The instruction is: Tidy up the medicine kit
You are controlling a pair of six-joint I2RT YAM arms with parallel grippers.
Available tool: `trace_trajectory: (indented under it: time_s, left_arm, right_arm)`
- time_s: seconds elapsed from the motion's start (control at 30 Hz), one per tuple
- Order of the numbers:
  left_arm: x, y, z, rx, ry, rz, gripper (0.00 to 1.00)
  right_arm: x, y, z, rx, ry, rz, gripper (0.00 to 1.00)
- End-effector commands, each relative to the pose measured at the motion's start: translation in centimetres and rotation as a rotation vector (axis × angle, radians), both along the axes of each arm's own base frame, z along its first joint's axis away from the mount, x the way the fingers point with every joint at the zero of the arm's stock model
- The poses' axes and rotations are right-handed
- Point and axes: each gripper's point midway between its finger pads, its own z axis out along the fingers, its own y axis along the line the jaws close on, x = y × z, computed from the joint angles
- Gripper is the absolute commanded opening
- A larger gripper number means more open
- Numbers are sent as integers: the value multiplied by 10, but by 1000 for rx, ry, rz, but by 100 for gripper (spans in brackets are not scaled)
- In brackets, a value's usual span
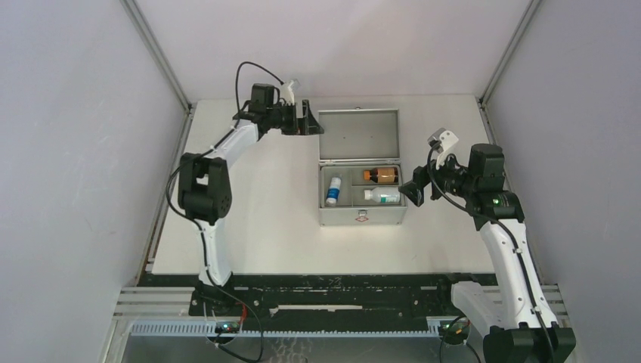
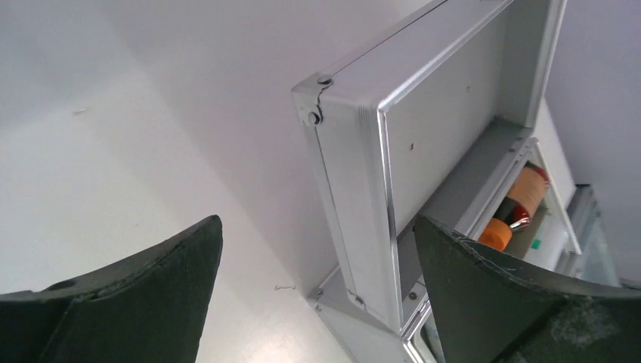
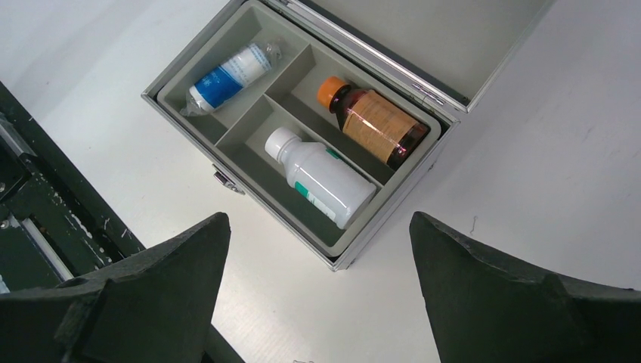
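The medicine kit, a grey metal box with a red-white sticker on its front, stands in the middle of the table with its lid raised. In its grey insert lie a blue-labelled bottle, an amber bottle with an orange cap and a white bottle, each in its own compartment. My left gripper is open at the lid's left edge, which stands between its fingers. My right gripper hangs open over the box's right front corner, holding nothing.
A black rail runs along the table's near edge, close to the box's front in the right wrist view. Grey enclosure walls stand on the left, right and back of the table.
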Motion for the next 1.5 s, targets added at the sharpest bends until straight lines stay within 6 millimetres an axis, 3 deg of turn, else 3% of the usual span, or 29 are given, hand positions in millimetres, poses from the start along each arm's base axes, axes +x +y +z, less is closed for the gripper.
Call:
trace_trajectory:
  time_s: [0.0,0.17,0.33,0.57,0.8,1.07,1.3,1.47]
  left_arm:
    - [9,-35,60,-219,-62,-112,100]
    - [-7,-54,64,-304,-48,-242,100]
    - [-33,-68,86,-368,-50,-377,96]
    - [-66,-61,122,-341,-181,-472,95]
    - [-109,-59,129,-236,-269,-606,95]
    - [-164,-60,122,-39,-416,-754,96]
    - [-236,-56,94,140,-546,-857,99]
    - [-272,-48,67,280,-635,-902,100]
  right_arm:
    - [3,0,6,-2,-42,6,88]
    - [5,-1,0,-12,-30,3,88]
    - [6,-2,0,-15,-30,0,88]
    - [4,-2,2,-17,-40,-3,88]
    - [3,-3,6,-17,-53,-8,88]
    - [-8,-5,14,-26,-89,-16,88]
    - [-47,-14,27,-137,-173,21,86]
    - [-76,-27,7,-298,-153,91,85]
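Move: The raised lid of the medicine kit is the thing to reach: its middle lies about 12 cm to the left gripper's right, 5 cm back and roughly 2 cm higher. The open box body sits about 18 cm back, 12 cm right and 11 cm below that gripper; the brown bottle in its tray is some 15 cm back, 18 cm right and 8 cm down. From the right gripper the lid is about 18 cm ahead, 16 cm left and 4 cm lower. Slip the open left gripper about 5 cm right behind the lid's left side, rising, then sweep it back towards the base some 26 cm in an arc, pushing the lid over forwards-to-back onto the box. Swing the wrist roughly 50 degrees clockwise, sink slightly at the end, keep the fingers wide. Late on, draw the right gripper back about 5 cm. ##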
